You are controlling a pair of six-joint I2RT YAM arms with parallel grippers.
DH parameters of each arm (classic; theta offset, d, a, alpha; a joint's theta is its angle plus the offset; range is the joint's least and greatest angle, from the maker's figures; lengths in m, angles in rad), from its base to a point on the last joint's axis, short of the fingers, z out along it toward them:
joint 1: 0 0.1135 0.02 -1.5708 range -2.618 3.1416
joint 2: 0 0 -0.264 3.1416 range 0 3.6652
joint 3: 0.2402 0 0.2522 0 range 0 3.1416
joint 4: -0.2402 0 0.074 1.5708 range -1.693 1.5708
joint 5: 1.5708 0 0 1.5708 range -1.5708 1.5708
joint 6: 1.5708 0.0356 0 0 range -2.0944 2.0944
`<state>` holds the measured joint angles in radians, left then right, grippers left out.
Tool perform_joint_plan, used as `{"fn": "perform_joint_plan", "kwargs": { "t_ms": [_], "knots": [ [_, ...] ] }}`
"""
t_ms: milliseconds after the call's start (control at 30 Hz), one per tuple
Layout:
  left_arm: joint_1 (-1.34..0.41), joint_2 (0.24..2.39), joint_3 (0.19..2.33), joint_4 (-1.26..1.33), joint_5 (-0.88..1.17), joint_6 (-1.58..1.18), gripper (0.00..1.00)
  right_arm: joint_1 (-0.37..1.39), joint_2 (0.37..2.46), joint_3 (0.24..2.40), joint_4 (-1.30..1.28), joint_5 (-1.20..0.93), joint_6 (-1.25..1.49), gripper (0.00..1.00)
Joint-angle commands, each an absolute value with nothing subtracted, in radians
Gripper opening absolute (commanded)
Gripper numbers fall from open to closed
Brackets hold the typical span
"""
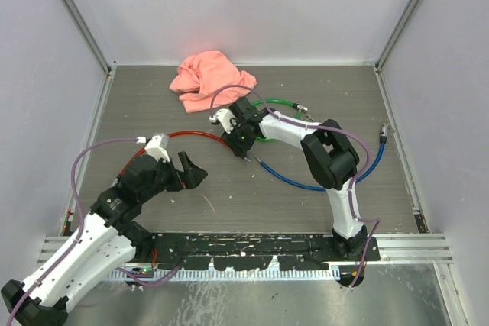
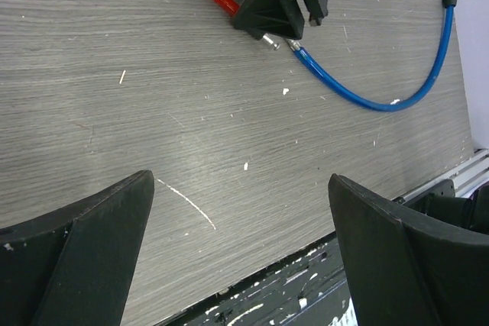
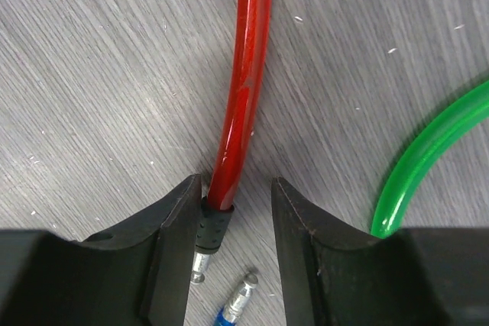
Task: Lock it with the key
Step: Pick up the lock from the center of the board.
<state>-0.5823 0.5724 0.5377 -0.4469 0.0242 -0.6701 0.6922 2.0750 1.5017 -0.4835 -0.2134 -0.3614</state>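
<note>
A red cable [image 3: 252, 51] lies on the grey table, ending in a black collar [image 3: 212, 227] and a metal tip [image 3: 199, 266]. My right gripper [image 3: 237, 182] straddles that end. Its left finger touches the collar and a gap stays on the right, so it is open. In the top view it [image 1: 243, 145] sits mid-table over the red cable [image 1: 200, 134]. A blue cable's metal tip [image 3: 238, 299] lies just beside. My left gripper [image 2: 242, 181] hangs wide open and empty near the front edge [image 1: 187, 169]. The key is out of view.
A blue cable [image 1: 306, 183] curves right of the right arm, and a green cable [image 1: 279, 102] loops behind it. A pink cloth [image 1: 210, 79] is bunched at the back. Walls enclose the table; a black rail [image 1: 252, 246] runs along the front.
</note>
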Motion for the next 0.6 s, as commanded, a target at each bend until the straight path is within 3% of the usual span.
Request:
{"fn": "perform_joint_plan", "kwargs": {
  "t_ms": [0, 267, 567],
  "knots": [
    [-0.578, 0.536, 0.544, -0.452, 0.012, -0.672, 0.98, 0.698, 2.089, 1.554, -0.490, -0.199, -0.343, 0.46],
    [-0.578, 0.523, 0.546, -0.464, 0.016, -0.678, 0.98, 0.703, 2.128, 1.580, -0.504, -0.186, -0.332, 0.32],
    [-0.578, 0.524, 0.549, -0.465, 0.021, -0.682, 0.99, 0.703, 2.116, 1.571, -0.488, -0.150, -0.318, 0.07]
  ]
}}
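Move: My half-open right fingers already straddle the end of the red hose. Its black collar is about 1 cm back, 1 cm left and 1 cm below the point between my pads. The blue hose's metal tip lies some 2 cm back and 4 cm right, and the near stretch of the green hose about 4 cm ahead and 6 cm right. From my left hand, the collar is roughly 15 cm ahead, 13 cm right and 15 cm down. I close my right fingers from about half open to roughly a quarter, pinching the red hose at its black collar. The pads stop on it, and the grip effort rises as they meet it. While they shut, the hand stays low, sinking and edging forward only about half a centimetre each way, its wrist almost still and the fingers pointing steeply down. ##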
